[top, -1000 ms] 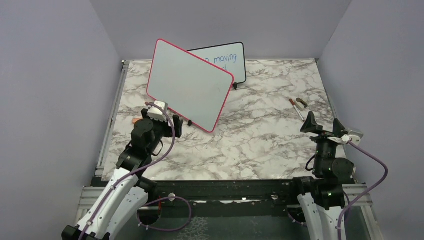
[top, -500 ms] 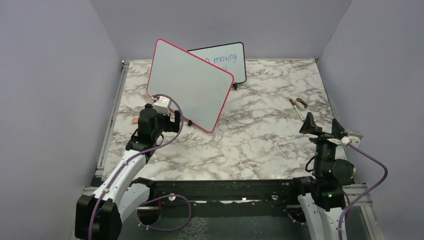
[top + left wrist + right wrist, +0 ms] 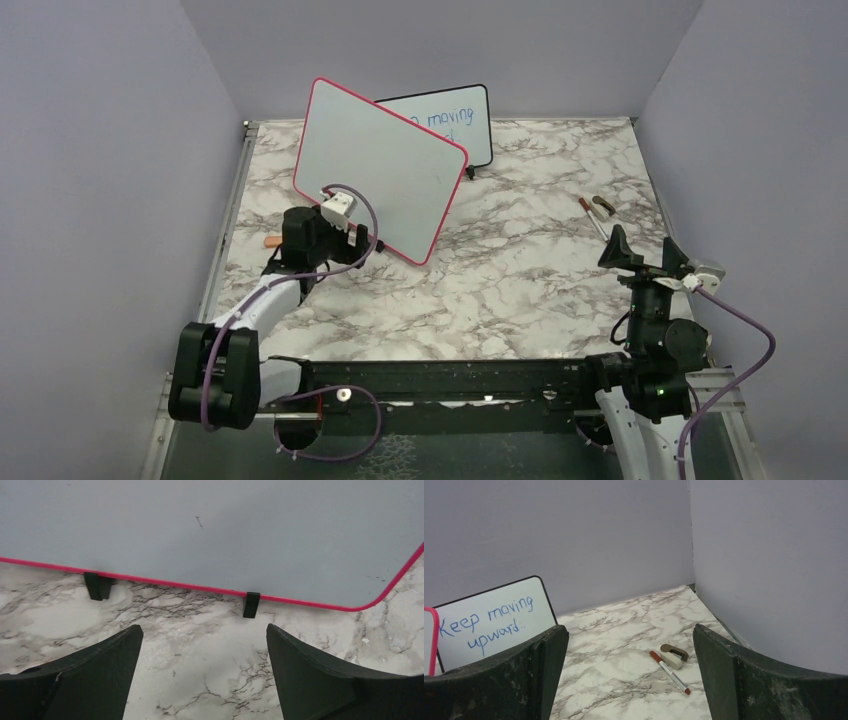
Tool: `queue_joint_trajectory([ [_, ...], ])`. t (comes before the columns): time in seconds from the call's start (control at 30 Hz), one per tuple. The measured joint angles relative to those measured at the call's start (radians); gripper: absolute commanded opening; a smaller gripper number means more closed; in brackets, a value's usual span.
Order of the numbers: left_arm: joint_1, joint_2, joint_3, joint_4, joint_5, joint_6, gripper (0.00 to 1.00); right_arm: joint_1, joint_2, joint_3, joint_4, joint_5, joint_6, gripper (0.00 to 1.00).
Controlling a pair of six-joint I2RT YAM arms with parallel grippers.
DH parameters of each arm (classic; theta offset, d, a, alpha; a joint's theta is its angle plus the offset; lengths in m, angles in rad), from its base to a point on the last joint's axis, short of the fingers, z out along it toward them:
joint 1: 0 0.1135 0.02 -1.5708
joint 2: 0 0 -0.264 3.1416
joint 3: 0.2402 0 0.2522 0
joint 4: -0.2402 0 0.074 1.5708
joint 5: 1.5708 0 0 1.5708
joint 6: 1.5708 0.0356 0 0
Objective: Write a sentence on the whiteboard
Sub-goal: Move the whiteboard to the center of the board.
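The whiteboard (image 3: 380,180), white with a pink-red frame, stands tilted at the back left on small black feet (image 3: 251,605). Its face is blank apart from a few faint specks, and no sentence is in view on it. My left gripper (image 3: 348,243) is low over the marble just in front of the board's bottom edge (image 3: 200,586). It is open (image 3: 202,632) with only table between its fingers. My right gripper (image 3: 645,250) is raised at the near right, open (image 3: 629,630) and empty. A red-capped marker (image 3: 669,671) lies beyond it near the right wall.
A smaller black-framed board (image 3: 455,125) with blue writing (image 3: 486,622) leans behind the pink one. A beige eraser (image 3: 673,656) lies beside the marker (image 3: 592,218). A small orange object (image 3: 271,241) sits left of the left wrist. Purple walls close in three sides.
The left arm has stretched forward and dropped lower, bringing its gripper nearer the board's bottom edge. The right arm has hardly moved.
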Motion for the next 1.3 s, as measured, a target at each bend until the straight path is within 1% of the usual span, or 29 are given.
queue_joint_trajectory([
  [0.1,0.000,0.064,0.000,0.013,0.058,0.001,0.79,0.000,0.000,0.000,0.000,0.000,0.000,1.00],
  [0.2,-0.005,0.095,0.000,0.026,0.082,-0.019,0.78,0.000,0.000,0.000,0.000,0.000,0.000,1.00],
  [0.37,-0.036,0.148,0.008,0.048,0.082,-0.042,0.74,0.000,0.000,0.000,0.000,0.000,0.000,1.00],
  [0.43,-0.045,0.179,0.018,0.049,0.081,-0.042,0.68,0.000,0.000,0.000,0.000,0.001,0.000,1.00],
  [0.5,-0.047,0.206,0.029,0.050,0.074,-0.045,0.65,0.000,0.000,-0.001,0.000,0.001,0.000,1.00],
  [0.7,-0.068,0.250,0.060,0.061,0.040,-0.037,0.62,0.000,0.000,-0.002,0.000,0.001,0.000,1.00],
  [0.97,-0.102,0.303,0.090,0.074,0.037,0.002,0.56,0.000,0.000,-0.002,0.000,0.001,0.000,1.00],
  [1.17,-0.142,0.346,0.137,0.050,0.025,0.039,0.49,0.000,0.000,-0.002,0.000,0.001,0.000,1.00],
  [1.3,-0.180,0.358,0.168,0.014,0.012,0.054,0.41,0.000,0.000,-0.002,0.001,0.001,0.000,1.00],
])
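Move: The black clip near the right end of the red-framed whiteboard's lower edge lies about 3 cm ahead of my left hand, 6 cm to its right and 7 cm below. The other black clip stands some 10 cm ahead and 6 cm to the left, and the board's lower right corner roughly 16 cm to the right and 1 cm back, both about as low. From my idle right hand, the first clip is about 50 cm left, 16 cm ahead and 28 cm down. I lower my left hand some 5 cm while carrying it about 7 cm to my right, most of the drop coming first, until the tips come up to the whiteboard's lower edge astride its right-hand black clip. The fingers tip down a little and turn some 10 degrees clockwise, and their gap narrows from nearly wide to about half, not yet pinching the clip. ##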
